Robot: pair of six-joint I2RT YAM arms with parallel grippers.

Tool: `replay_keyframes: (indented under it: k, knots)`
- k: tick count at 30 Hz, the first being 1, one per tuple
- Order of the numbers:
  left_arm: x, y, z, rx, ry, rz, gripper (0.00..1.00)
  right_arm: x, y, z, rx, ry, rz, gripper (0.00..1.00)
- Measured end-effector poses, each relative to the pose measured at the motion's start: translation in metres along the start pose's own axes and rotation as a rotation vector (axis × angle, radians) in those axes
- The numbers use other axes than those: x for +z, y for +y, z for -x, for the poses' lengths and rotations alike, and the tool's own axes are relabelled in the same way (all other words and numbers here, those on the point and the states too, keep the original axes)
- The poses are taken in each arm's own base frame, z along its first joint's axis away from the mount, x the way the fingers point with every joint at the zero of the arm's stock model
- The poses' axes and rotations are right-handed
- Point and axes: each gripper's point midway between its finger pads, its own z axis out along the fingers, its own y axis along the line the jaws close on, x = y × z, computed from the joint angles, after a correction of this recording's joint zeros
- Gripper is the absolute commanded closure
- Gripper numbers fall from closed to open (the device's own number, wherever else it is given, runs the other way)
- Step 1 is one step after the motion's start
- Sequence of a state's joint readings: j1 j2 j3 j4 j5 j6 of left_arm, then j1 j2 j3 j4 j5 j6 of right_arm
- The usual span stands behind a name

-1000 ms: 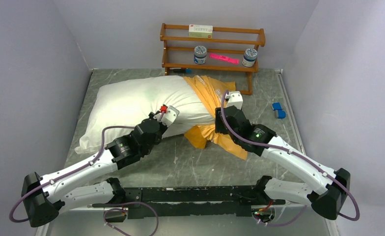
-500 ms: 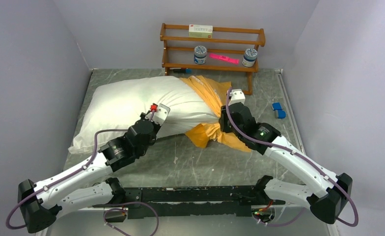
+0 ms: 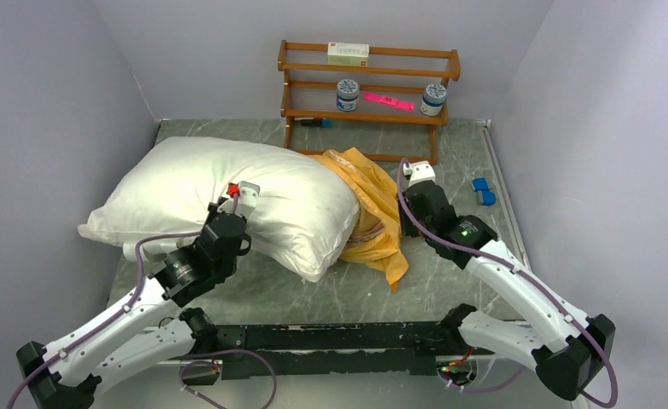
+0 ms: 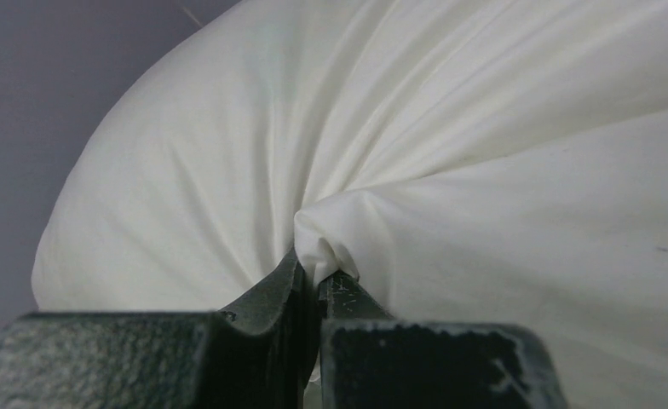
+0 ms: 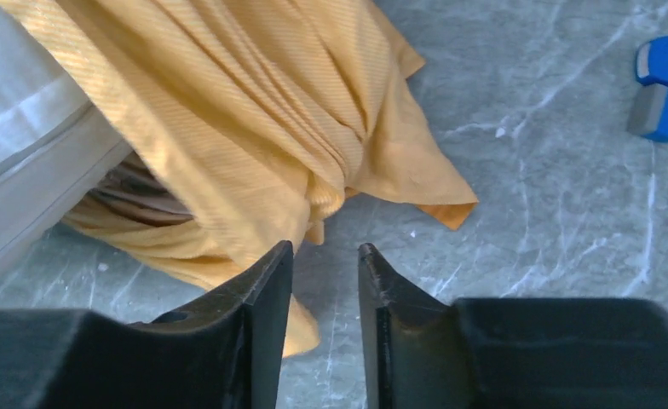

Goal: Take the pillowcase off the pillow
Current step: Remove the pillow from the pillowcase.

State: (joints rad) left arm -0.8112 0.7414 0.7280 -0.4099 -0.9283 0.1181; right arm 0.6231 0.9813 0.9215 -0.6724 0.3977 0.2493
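The white pillow (image 3: 186, 183) lies across the left half of the table, bunched and lifted where my left gripper (image 3: 244, 194) holds it. In the left wrist view that gripper (image 4: 318, 273) is shut on a pinched fold of the pillow (image 4: 484, 170). The orange-yellow pillowcase (image 3: 373, 204) lies crumpled and slack at the pillow's right end, draped over that corner. My right gripper (image 3: 411, 183) hovers just right of the pillowcase. In the right wrist view it (image 5: 325, 251) is open with only bare table between the fingers, the pillowcase (image 5: 254, 111) to its left, and the pillow (image 5: 15, 102) at the far left.
A wooden rack (image 3: 369, 85) with two jars, a box and a pink item stands at the back. Two blue blocks (image 3: 482, 191) (image 5: 667, 85) lie near the right wall. Grey walls close in on both sides of the marbled table (image 3: 450, 273).
My left gripper has pulled the pillow leftward, drawing most of it out of the pillowcase. The pillowcase has slumped into a heap. My right gripper has shifted slightly right and toward the front.
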Motion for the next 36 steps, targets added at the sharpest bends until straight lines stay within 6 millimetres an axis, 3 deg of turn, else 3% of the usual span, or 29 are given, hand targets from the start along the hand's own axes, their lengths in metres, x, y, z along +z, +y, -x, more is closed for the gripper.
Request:
replay_keyframes:
  k: [6, 9, 13, 17, 26, 31, 36]
  knots:
    - [-0.004, -0.004, -0.004, 0.003, -0.027, -0.052, 0.95, 0.001, 0.021, -0.007, -0.023, 0.024, 0.12, 0.29]
    - [-0.006, -0.004, -0.006, -0.002, -0.042, -0.07, 0.95, 0.002, 0.032, -0.004, -0.021, 0.013, 0.177, 0.21]
    - [-0.008, -0.005, -0.007, -0.008, -0.06, -0.085, 0.95, 0.009, 0.048, 0.009, -0.02, -0.003, 0.234, 0.11]
    - [-0.009, -0.005, -0.006, -0.007, -0.067, -0.093, 0.95, 0.023, 0.065, 0.041, -0.02, -0.047, 0.261, 0.02]
    - [-0.011, -0.006, -0.007, -0.018, -0.081, -0.108, 0.95, 0.059, 0.071, 0.122, 0.049, -0.201, 0.274, 0.0]
    - [-0.013, -0.005, -0.007, -0.028, -0.095, -0.12, 0.95, 0.1, 0.072, 0.141, 0.105, -0.193, 0.289, 0.0]
    - [-0.015, -0.005, -0.007, -0.034, -0.112, -0.137, 0.95, 0.135, 0.091, 0.143, 0.136, -0.148, 0.349, 0.03]
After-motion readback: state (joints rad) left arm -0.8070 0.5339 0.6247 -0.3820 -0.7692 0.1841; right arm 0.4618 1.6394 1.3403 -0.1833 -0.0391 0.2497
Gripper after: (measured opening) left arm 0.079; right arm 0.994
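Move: The pillowcase's bunched far end lies about 18 cm ahead of the empty right hand, 13 cm to its left and 9 cm below; the whole pillowcase's middle is some 4 cm ahead, 9 cm left and 12 cm down. The wooden rack stands about 26 cm ahead and 10 cm left. From the left hand, still pinching the pillow, the pillowcase's far end lies about 14 cm ahead, 35 cm right, 14 cm down. Opening wide, the right hand goes some 18 cm forward and 12 left towards the pillowcase's far end. ##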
